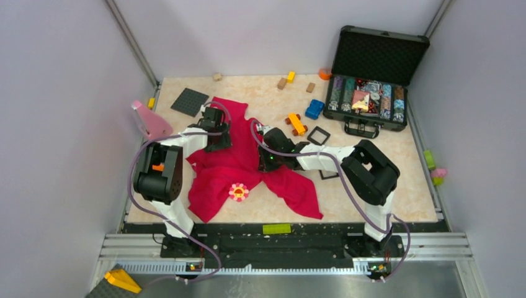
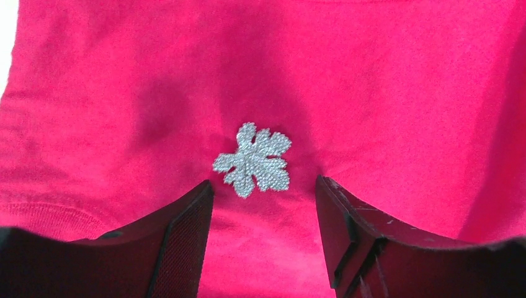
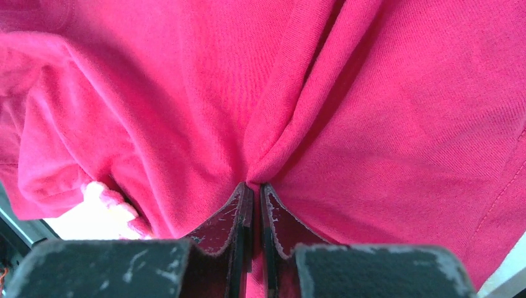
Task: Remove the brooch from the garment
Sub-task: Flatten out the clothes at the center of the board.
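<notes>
The red garment (image 1: pixel 291 186) lies crumpled on the table. A silver, glittery, leaf-shaped brooch (image 2: pixel 253 159) sits on the cloth (image 2: pixel 384 74). My left gripper (image 2: pixel 265 186) hovers just short of it, open, with a finger on either side and nothing between them. In the top view the left gripper (image 1: pixel 216 138) covers that spot at the garment's upper left. My right gripper (image 3: pixel 256 186) is shut on a raised fold of the garment (image 3: pixel 403 93), near its middle (image 1: pixel 265 165). A pink-and-white flower-shaped disc (image 1: pixel 239 192) lies on the garment's front part, apart from both grippers.
An open black case (image 1: pixel 372 74) of small items stands at the back right. A blue car (image 1: pixel 314 108), an orange toy (image 1: pixel 296 123), a black square frame (image 1: pixel 319 135), a grey baseplate (image 1: pixel 189 101) and wooden blocks (image 1: pixel 282 82) lie behind the garment. A pink piece (image 1: pixel 151 122) sits at the left edge.
</notes>
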Tool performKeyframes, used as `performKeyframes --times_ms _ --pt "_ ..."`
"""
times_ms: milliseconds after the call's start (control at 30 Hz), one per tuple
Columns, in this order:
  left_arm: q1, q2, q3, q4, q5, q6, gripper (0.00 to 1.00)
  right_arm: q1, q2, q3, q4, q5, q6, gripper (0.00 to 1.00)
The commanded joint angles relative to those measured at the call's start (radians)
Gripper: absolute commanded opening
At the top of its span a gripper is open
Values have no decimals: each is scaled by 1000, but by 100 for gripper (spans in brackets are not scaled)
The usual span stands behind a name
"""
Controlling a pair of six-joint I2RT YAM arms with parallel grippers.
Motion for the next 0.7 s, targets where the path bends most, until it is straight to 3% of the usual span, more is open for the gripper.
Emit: performKeyframes --times_ms 0,133,300,500,667 --pt "7 46 39 -11 9 6 61 11 -52 5 46 -30 14 8" --pt "26 29 38 1 15 6 31 12 -77 -13 45 -23 12 8" --pt "31 -44 1 38 49 8 25 15 -128 -51 54 -50 12 8" --pt "26 -210 -138 118 185 20 21 27 -201 -95 27 -66 -2 12" --pt "14 -322 -222 123 250 29 2 27 -264 -125 27 -89 -12 12"
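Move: The white leaf patch on the red garment lies under the left hand's open fingers, about 2 cm ahead and 1 cm below; the dark plate is some 16 cm ahead and 10 cm left of that hand. The right hand still grips a garment fold, with the front table edge about 18 cm behind it. From the right hand, the pink flower brooch lies roughly 8 cm back and 9 cm left, and the toy car 16 cm ahead and 11 cm right. Almost in place over the cloth by the leaf patch, the left hand first eases about 1 cm forward while its fingers close most of the way, then draws back and up some 4 cm, drifting right, and shuts them fully. The right hand keeps its pinch on the fold, at first still, then lifts nearly 4 cm while pulling it back about 3 cm towards the front table edge. ##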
